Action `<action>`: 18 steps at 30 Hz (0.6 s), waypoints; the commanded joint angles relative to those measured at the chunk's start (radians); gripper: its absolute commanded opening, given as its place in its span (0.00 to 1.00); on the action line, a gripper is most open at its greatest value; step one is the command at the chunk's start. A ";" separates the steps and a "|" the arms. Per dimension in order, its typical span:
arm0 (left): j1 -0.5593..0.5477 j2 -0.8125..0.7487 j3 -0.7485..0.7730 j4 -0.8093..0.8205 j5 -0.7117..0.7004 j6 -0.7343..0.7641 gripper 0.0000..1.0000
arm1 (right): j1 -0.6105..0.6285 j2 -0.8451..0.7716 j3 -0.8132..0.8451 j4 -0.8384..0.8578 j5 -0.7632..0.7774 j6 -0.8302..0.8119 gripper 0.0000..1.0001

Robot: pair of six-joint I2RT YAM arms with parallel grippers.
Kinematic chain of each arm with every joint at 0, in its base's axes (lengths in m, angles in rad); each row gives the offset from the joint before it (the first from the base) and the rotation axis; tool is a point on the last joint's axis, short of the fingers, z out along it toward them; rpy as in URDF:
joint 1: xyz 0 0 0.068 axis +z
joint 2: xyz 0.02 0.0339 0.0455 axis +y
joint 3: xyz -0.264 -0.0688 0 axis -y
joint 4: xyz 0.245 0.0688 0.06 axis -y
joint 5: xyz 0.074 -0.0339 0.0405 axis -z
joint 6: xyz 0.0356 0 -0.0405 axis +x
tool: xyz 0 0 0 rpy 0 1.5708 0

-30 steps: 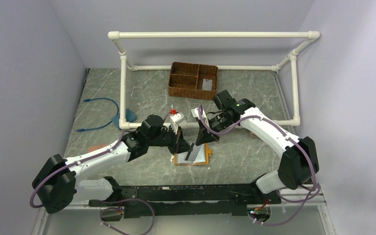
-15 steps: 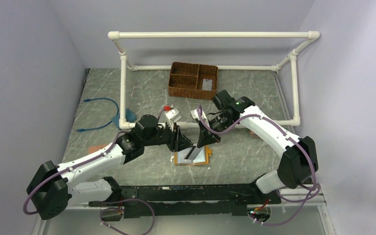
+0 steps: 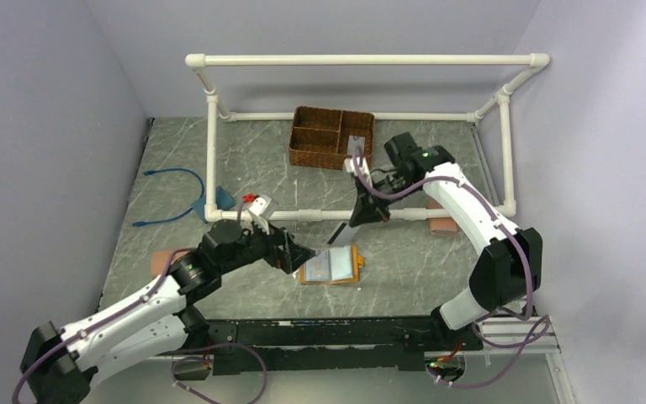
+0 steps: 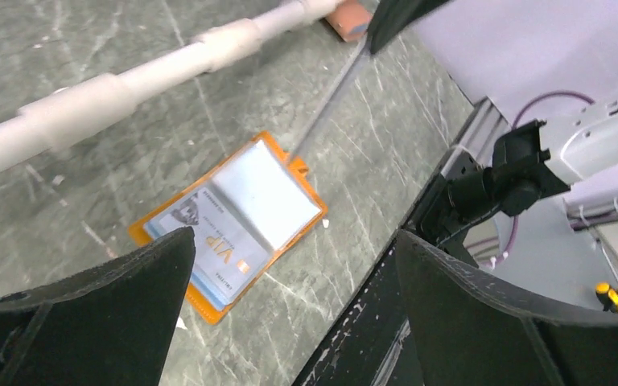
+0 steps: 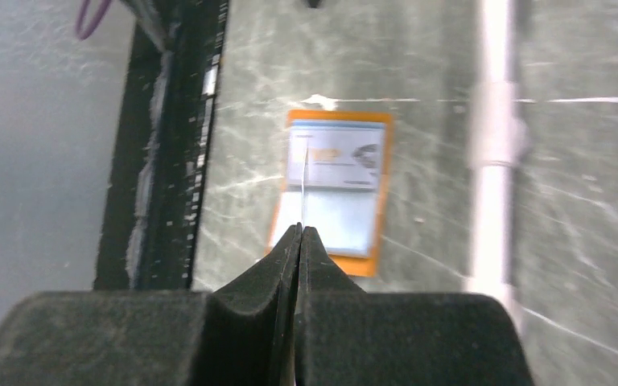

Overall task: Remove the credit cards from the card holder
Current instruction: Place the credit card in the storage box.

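Note:
The mustard-orange card holder (image 3: 330, 267) lies open and flat on the table, pale inner slots up. A "VIP" credit card (image 4: 209, 241) still sits in its left half (image 5: 334, 157). My right gripper (image 3: 356, 219) hangs above and behind the holder, shut on another credit card (image 3: 337, 235). That card shows edge-on as a thin line (image 5: 302, 185) below the closed tips (image 5: 300, 229). My left gripper (image 3: 299, 255) is just left of the holder, open wide with nothing between its fingers (image 4: 88, 314); the holder (image 4: 233, 213) lies beyond its tips.
A wicker basket (image 3: 332, 137) at the back holds a grey card (image 3: 355, 145). A white PVC pipe frame (image 3: 303, 215) crosses just behind the holder. Pinkish wallets lie at the right (image 3: 442, 223) and left (image 3: 164, 257). A blue cable (image 3: 172, 198) lies far left.
My left gripper has opened and drawn back to the left, off the holder. My right gripper has risen toward the back right with a card pulled free of the holder.

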 commanded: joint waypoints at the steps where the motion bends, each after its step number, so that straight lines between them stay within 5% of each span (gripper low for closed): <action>1: 0.009 -0.107 -0.062 -0.060 -0.132 -0.075 1.00 | -0.084 0.045 0.188 -0.085 0.008 -0.033 0.00; 13: 0.013 -0.199 -0.115 -0.217 -0.170 -0.166 0.99 | -0.142 0.378 0.752 0.143 0.503 0.184 0.00; 18: 0.015 -0.215 -0.124 -0.249 -0.191 -0.181 0.99 | -0.127 0.489 0.841 0.281 0.691 0.171 0.00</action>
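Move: The right hand holds a credit card; the storage box's right compartment, where an earlier card lies, is about 36 cm ahead of this hand, neither left nor right, and 16 cm below. The white bar crosses the way about 10 cm ahead, also straight on and 16 cm down; the open card holder is roughly 5 cm back, 7 cm left and 18 cm below. From the empty left hand the compartment lies some 42 cm ahead and 16 cm to the right, 16 cm down. Keeping the credit card pinched in its shut fingers, the right hand sweeps quickly forward about 25 cm, over the white bar towards the storage box's right compartment, climbing some 6 cm, while the wrist swings clockwise so the left-pointing fingers come round to forward-left and dip more steeply. Meanwhile the empty left hand, fingers still wide open, draws about 5 cm left and sinks as much beside the card holder, turning slightly counter-clockwise. ##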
